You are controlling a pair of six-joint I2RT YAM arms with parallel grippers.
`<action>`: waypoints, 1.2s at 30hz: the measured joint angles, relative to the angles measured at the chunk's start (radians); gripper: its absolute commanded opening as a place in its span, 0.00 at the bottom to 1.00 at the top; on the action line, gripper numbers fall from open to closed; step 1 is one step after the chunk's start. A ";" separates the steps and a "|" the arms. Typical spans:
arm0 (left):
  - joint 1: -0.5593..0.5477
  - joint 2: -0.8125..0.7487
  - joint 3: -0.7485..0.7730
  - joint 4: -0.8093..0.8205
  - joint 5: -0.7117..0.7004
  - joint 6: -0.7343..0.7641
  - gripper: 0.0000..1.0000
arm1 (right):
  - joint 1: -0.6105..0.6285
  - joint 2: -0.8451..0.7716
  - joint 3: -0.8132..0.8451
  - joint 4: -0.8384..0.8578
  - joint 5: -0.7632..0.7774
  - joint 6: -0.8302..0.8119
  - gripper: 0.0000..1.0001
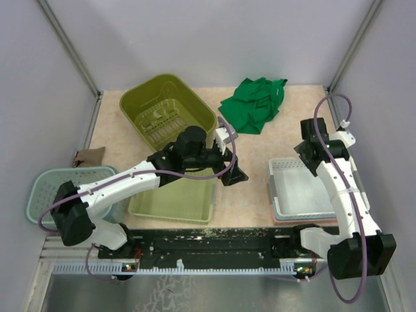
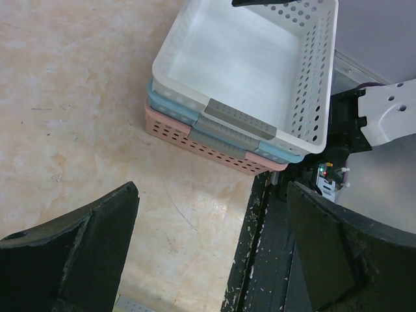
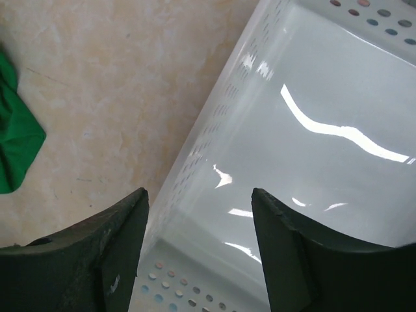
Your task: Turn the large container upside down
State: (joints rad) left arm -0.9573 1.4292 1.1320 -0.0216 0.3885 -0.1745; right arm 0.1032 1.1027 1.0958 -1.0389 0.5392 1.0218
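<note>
The large olive-green container (image 1: pixel 168 110) stands at the back left with its opening facing up; neither gripper touches it. My left gripper (image 1: pixel 235 174) hangs open over bare tabletop, between a flat green tray and the stacked baskets; in the left wrist view the gripper (image 2: pixel 213 192) has nothing between its fingers. My right gripper (image 1: pixel 304 156) is over the far edge of the white basket (image 1: pixel 302 164). In the right wrist view that gripper (image 3: pixel 198 198) stands open, its jaws straddling the white basket's perforated side wall (image 3: pixel 214 130) without touching it.
The white basket (image 2: pixel 305 91) tops a blue basket (image 2: pixel 170 104) and a pink one (image 2: pixel 195 140) at the right. A green cloth (image 1: pixel 255 104) lies at the back. A flat light-green tray (image 1: pixel 175 201) sits under the left arm, and a teal basket (image 1: pixel 45 188) is far left. A black rail (image 1: pixel 208 240) runs along the near edge.
</note>
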 measured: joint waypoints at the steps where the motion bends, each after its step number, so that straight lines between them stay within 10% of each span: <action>1: -0.002 0.001 0.002 0.000 -0.001 0.000 1.00 | -0.006 0.000 -0.002 -0.002 -0.013 0.011 0.56; 36: -0.018 0.029 0.016 0.000 -0.004 0.019 1.00 | -0.080 0.064 -0.068 0.119 -0.150 0.065 0.37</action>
State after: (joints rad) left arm -0.9756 1.4582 1.1477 -0.0219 0.3847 -0.1555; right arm 0.0231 1.1664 1.0275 -0.9203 0.3893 1.0870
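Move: The white container on top of the stack has its middle about 9 cm back of the right hand, 6 cm to its right and 8 cm down; its far long rim lies just below the open fingers. The blue and pink containers sit directly under it, some 3 and 6 cm lower. The green cloth lies about 21 cm ahead of the right hand, 16 cm left. From the left hand the white container is roughly 29 cm right, 3 cm back and 14 cm below. The right hand brings its fingers down astride the white container's far rim, on its left half, one finger outside and one inside; a firm pinch can't be made out yet. It sinks about 2 cm, pauses, then eases forward about 2 cm and a little lower, rolling its left side up some 10 degrees while the fingers narrow from about three-quarters to under half open. ##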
